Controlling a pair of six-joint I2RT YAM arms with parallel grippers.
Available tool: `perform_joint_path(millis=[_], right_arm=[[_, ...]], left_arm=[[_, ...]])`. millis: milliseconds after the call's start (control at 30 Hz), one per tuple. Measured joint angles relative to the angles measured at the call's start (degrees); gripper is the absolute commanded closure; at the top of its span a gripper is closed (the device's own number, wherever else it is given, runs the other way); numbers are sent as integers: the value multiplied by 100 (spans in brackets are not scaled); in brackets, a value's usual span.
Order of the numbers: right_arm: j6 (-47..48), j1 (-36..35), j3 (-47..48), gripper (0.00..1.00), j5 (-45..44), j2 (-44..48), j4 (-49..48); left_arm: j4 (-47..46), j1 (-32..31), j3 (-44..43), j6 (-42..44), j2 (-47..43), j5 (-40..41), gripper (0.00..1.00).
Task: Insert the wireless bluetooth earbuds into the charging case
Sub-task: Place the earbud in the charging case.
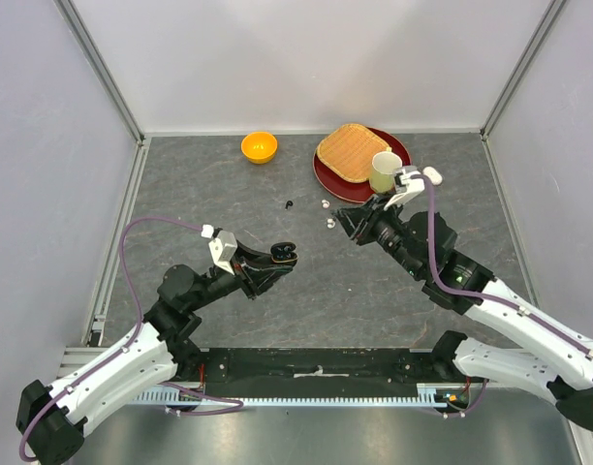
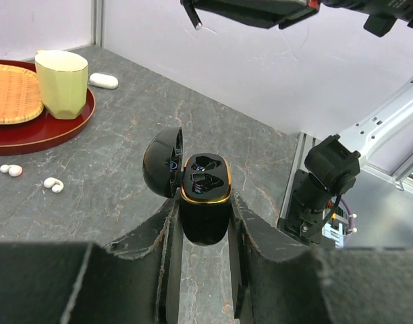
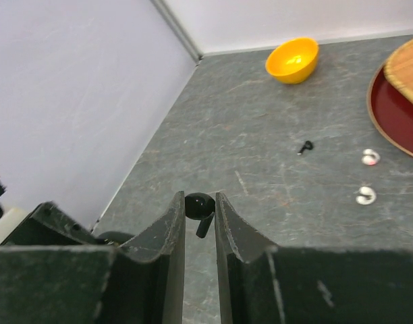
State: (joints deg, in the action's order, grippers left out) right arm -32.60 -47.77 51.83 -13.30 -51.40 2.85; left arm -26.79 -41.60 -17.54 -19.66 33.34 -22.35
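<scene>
My left gripper (image 2: 204,210) is shut on the black charging case (image 2: 205,185), which it holds up with the lid (image 2: 162,162) swung open to the left and both sockets showing. In the top view the charging case (image 1: 283,254) sits left of centre. My right gripper (image 3: 199,201) is shut on a black earbud (image 3: 198,205), stem pointing down, held above the table. A second black earbud (image 3: 305,145) lies on the table. Two white earbuds (image 3: 370,157) (image 3: 366,196) lie near the red plate. From above, my right gripper (image 1: 342,219) hovers beside the white earbuds (image 1: 329,224).
An orange bowl (image 1: 259,146) stands at the back. A red plate (image 1: 337,179) carries a woven mat (image 1: 350,150) and a pale green cup (image 1: 385,171). A white pill-shaped case (image 1: 432,174) lies right of the plate. Walls close in the back and both sides.
</scene>
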Motion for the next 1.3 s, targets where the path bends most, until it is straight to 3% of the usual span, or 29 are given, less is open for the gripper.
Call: perform_joint_path(millis=[600,1300], right_arm=[[337,-1716,0,90,-857,-678,-557],[719,-2076,0,91,-1069,-1060,-914]], left_arm=[[-85,0,-129,0,192,-26,98],[-205,0,-131,0,227,26,98]])
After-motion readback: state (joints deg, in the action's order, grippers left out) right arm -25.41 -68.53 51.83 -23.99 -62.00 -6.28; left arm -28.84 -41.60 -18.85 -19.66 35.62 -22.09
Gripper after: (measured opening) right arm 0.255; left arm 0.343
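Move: The open charging case is already in the left gripper's fingertips, just above their grip. From the right gripper, which holds the black earbud, it lies about 11 cm left, 5 cm back and 6 cm lower. On the table some 25 cm below the right hand, the nearer white earbud lies about 17 cm ahead with no sideways offset, the farther one about 22 cm straight ahead, and the loose black earbud 24 cm ahead and 10 cm left. Bring the right gripper, still pinching the black earbud, about 9 cm left and 5 cm back to the open case, sinking a little and slowing as you arrive. Turn it some 10 degrees counter-clockwise and tip its left side slightly down, so the stem comes to the mouth of the upper well. Keep the left gripper nearly still around the case. ##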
